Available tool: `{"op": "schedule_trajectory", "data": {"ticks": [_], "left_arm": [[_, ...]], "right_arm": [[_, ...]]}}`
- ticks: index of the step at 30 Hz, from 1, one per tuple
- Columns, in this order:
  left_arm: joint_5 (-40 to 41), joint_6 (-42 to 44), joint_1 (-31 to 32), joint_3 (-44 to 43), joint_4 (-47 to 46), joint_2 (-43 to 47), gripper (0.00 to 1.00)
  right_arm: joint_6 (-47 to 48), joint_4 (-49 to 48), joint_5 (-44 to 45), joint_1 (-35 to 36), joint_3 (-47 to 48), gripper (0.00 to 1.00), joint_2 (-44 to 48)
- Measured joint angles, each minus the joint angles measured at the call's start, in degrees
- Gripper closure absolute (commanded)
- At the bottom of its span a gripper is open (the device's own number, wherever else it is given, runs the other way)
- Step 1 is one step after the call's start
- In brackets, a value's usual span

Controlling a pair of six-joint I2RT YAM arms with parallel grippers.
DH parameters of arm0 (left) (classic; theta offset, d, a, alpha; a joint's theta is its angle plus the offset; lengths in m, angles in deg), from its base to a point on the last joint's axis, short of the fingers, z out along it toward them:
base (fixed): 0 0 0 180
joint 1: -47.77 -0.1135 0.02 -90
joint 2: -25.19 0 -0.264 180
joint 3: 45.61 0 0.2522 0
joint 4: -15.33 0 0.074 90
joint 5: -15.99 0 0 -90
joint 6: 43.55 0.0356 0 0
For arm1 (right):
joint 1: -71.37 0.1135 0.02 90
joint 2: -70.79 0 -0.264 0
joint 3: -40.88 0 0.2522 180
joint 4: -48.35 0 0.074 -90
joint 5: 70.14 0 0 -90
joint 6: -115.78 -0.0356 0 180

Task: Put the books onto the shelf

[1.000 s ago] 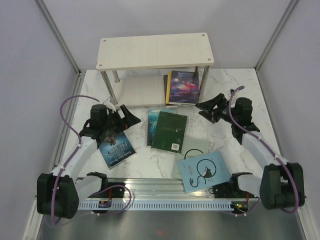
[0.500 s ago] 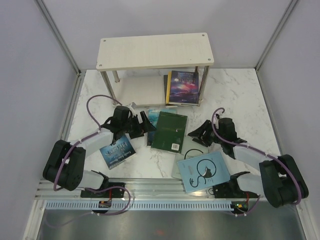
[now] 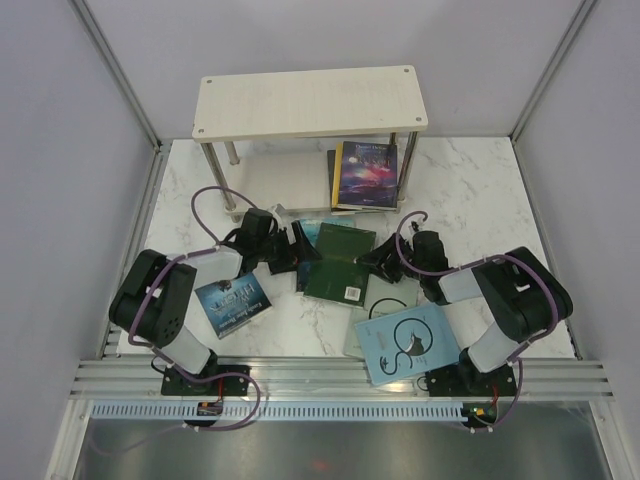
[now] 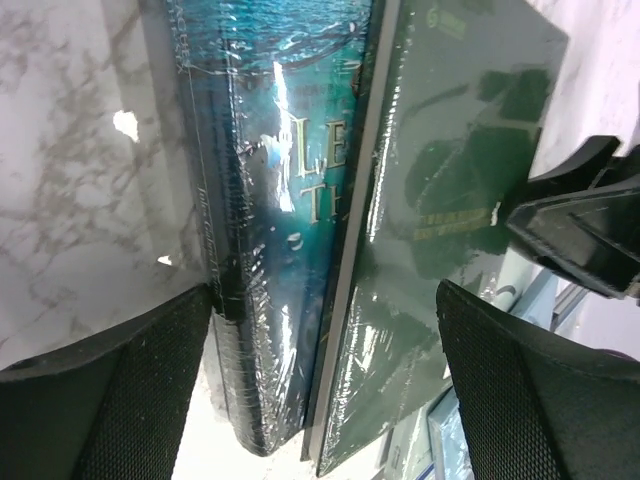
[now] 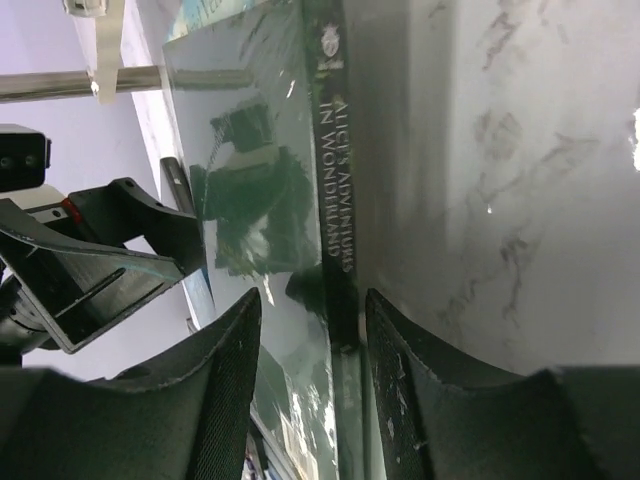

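The shelf (image 3: 310, 100) stands at the back; a dark blue fantasy book (image 3: 365, 172) lies on its lower board over a yellow one. A dark green book (image 3: 340, 262) lies mid-table on top of a teal book (image 3: 304, 236). My left gripper (image 3: 300, 248) is open at their left edge, and both books (image 4: 270, 200) sit between its fingers (image 4: 130, 400). My right gripper (image 3: 375, 262) is open, its fingers (image 5: 420, 400) either side of the green book's spine (image 5: 335, 200) with gaps showing. A pale blue cat book (image 3: 408, 342) lies over a grey one (image 3: 390, 295).
A blue-covered book (image 3: 232, 300) lies at the front left beside my left arm. The shelf's metal legs (image 3: 215, 172) stand close behind the left gripper. Metal rails (image 3: 330, 385) run along the near table edge. Grey walls close in both sides.
Both arms have swung inward and down to the green book, the left from the left, the right from the right. The right jaws have narrowed; the left stayed wide.
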Motion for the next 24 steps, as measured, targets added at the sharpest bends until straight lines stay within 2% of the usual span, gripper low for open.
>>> {"op": "schedule_trajectory", "data": {"ticks": [3,4,7,10,15,21,24], "left_arm": [[-0.7,-0.5,0.3,0.0,-2.0,-1.2,0.06],[-0.7,-0.5,0.3,-0.1,-2.5,-1.4,0.06],[-0.7,-0.5,0.4,-0.1,-3.1,-1.7,0.06],[-0.4,-0.5,0.5,-0.1,-2.8,-1.4,0.06],[3.0,1.1,1.5,-0.2,3.0,2.1,0.05],[13.4,5.4,2.7,-1.1,14.8,14.3,0.05],[19.6,7.4,6.1,-4.2,20.2,20.3,0.05]], "right_arm": [[-0.9,-3.1,0.7,1.6,0.2,0.58,-2.3],[-1.3,-3.6,0.7,1.8,0.2,0.68,-2.6],[-3.1,-5.8,-0.1,2.4,-0.7,0.82,-2.6],[-3.7,-5.9,-0.2,2.5,-1.7,0.85,-0.1],[-1.2,5.3,1.6,3.0,-1.8,1.0,11.9],[1.9,20.5,3.7,3.0,-1.1,1.0,23.0],[2.2,24.9,4.2,3.3,-0.6,1.0,25.3]]}}
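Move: The green book lies between the hands, its spine at the right hand's half-open fingers; its middle is about 6 cm to that hand's left, 1 cm nearer the base and 1 cm lower. The teal book, partly under the green one, is centred some 10 cm left, 1 cm ahead; the pale green book is about 11 cm back and 4 cm right. From the left hand, the green book's middle is about 7 cm right, 3 cm back and 2 cm below, the teal book's 3 cm right, 2 cm back. The right hand edges about 1.5 cm left onto the green book's spine side, closes its fingers on that edge in a pinch, then lifts it some 5 cm while drawing back towards the base and a little right. The left hand, fingers wide open, first stays low by the teal book's left edge, then rises about 7.5 cm and shifts left, away from both books, tilting its fingers upward as it leaves. ##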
